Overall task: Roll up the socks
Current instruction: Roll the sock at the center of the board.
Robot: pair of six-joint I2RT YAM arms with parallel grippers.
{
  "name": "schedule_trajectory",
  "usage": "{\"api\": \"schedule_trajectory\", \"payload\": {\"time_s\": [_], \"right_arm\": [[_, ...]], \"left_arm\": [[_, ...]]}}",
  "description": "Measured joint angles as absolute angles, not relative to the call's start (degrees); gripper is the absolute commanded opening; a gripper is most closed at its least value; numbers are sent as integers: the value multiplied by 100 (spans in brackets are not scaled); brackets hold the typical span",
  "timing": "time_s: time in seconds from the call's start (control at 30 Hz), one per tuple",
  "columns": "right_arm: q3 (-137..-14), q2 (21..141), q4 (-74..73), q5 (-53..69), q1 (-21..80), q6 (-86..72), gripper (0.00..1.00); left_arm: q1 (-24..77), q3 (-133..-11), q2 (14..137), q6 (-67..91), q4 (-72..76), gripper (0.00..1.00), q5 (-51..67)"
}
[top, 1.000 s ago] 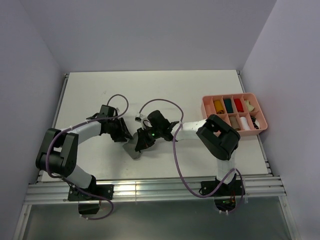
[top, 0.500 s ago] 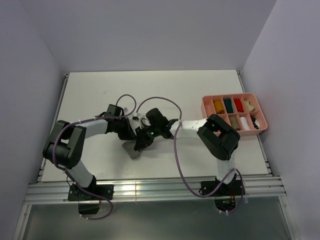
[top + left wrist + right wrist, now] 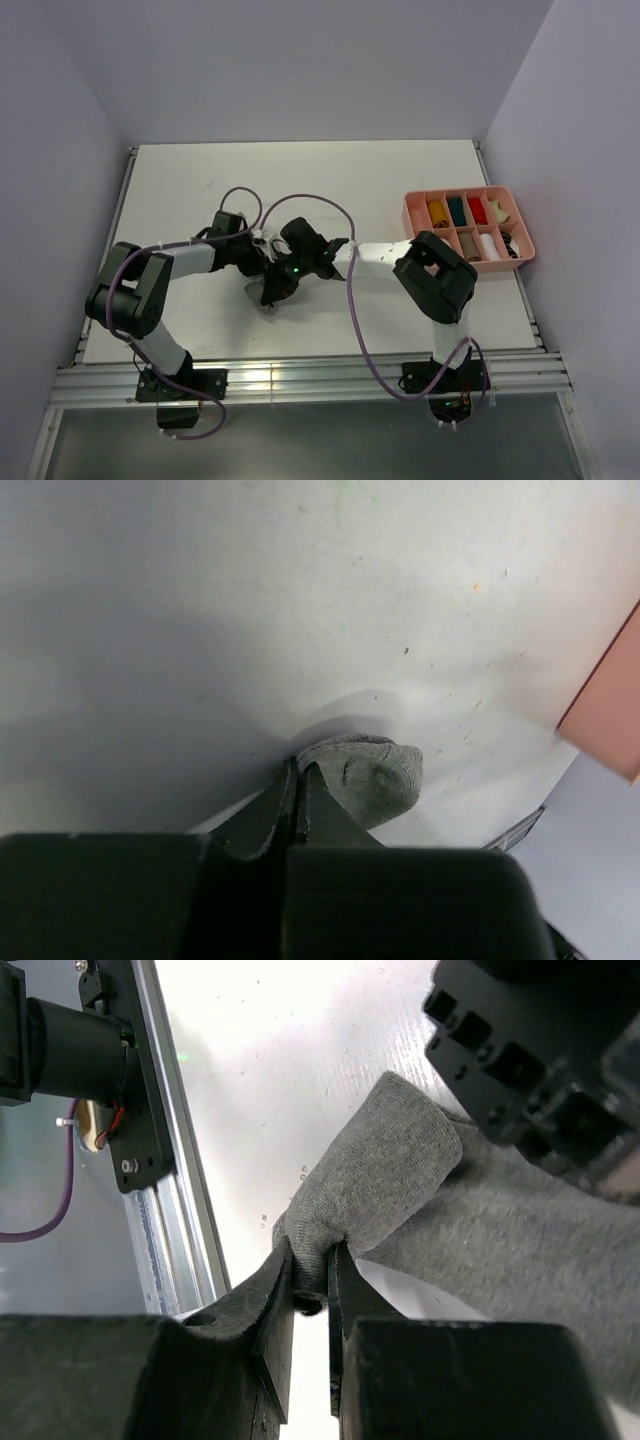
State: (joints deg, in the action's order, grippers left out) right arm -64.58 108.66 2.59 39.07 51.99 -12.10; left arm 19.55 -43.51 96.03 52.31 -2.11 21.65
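Observation:
One of the socks, the grey one (image 3: 490, 1230), lies bunched on the white table near its front edge, and only a small patch of this grey sock (image 3: 266, 304) shows in the top view under the two wrists. My right gripper (image 3: 312, 1272) is shut on a fold at its end, with fabric pinched between the fingers. The left gripper (image 3: 298, 770) has its jaws pressed together with no fabric seen between them. The grey sock's rounded end (image 3: 372, 776) lies just right of its tip. In the top view the left gripper (image 3: 262, 264) and the right gripper (image 3: 273, 291) sit close together.
A pink divided tray (image 3: 411, 217) stands at the right edge and holds several small rolled bundles, mustard, teal, red and pale ones. Its corner (image 3: 608, 712) shows in the left wrist view. The aluminium rail (image 3: 172, 1200) runs along the table's front edge, close to the sock.
The left gripper has closed and moved right, up against the sock. The right gripper has shifted left with the sock, which is more bunched and more hidden from above.

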Motion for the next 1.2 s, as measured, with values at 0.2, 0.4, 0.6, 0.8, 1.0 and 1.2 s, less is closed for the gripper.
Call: {"api": "schedule_trajectory", "payload": {"time_s": [0.2,0.4,0.6,0.8,1.0,1.2], "right_arm": [[-6458,10881,342,3927,5238,-1212,0],[-6460,11085,515,4027,5264,-1210,0],[-6569,11340,471,4294,5264,-1033,0],[-6849,11808,543,4823,5269,-989,0],[-7006,11979,587,5006,5269,-1039,0],[-7017,11872,349,4783,5286,-805,0]], "left_arm": [[1841,-3686,8873,5839,252,0,1603],[1730,-3048,8289,6217,832,0,1262],[1682,-2917,8204,6069,947,0,1256],[1426,-2189,7690,6066,1511,0,1267],[1321,-1981,7671,6020,1909,0,1435],[1162,-1994,7677,5752,1874,0,1549]]}}
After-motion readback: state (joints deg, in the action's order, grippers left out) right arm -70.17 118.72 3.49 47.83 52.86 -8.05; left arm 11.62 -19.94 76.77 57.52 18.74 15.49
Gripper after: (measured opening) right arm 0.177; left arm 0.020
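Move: The grey sock is already pinched by both grippers. Its middle lies about 6 cm back of the left hand point, 2 cm to its right and level with it. The rolled end, in the right fingers, is some 10 cm back, 1 cm right and 3 cm above the left hand point. From the right hand point, the sock's middle lies about 4 cm ahead, 2 cm to the right and 5 cm below. Draw the left gripper about 6.5 cm to the left, away from the right-held end, fingers still shut on the sock; raise it slightly at the outset, turn it counter-clockwise some 15 degrees and tilt its tips upward. Keep the right pinch closed while lowering that hand 3 cm, easing it left and slightly back. ##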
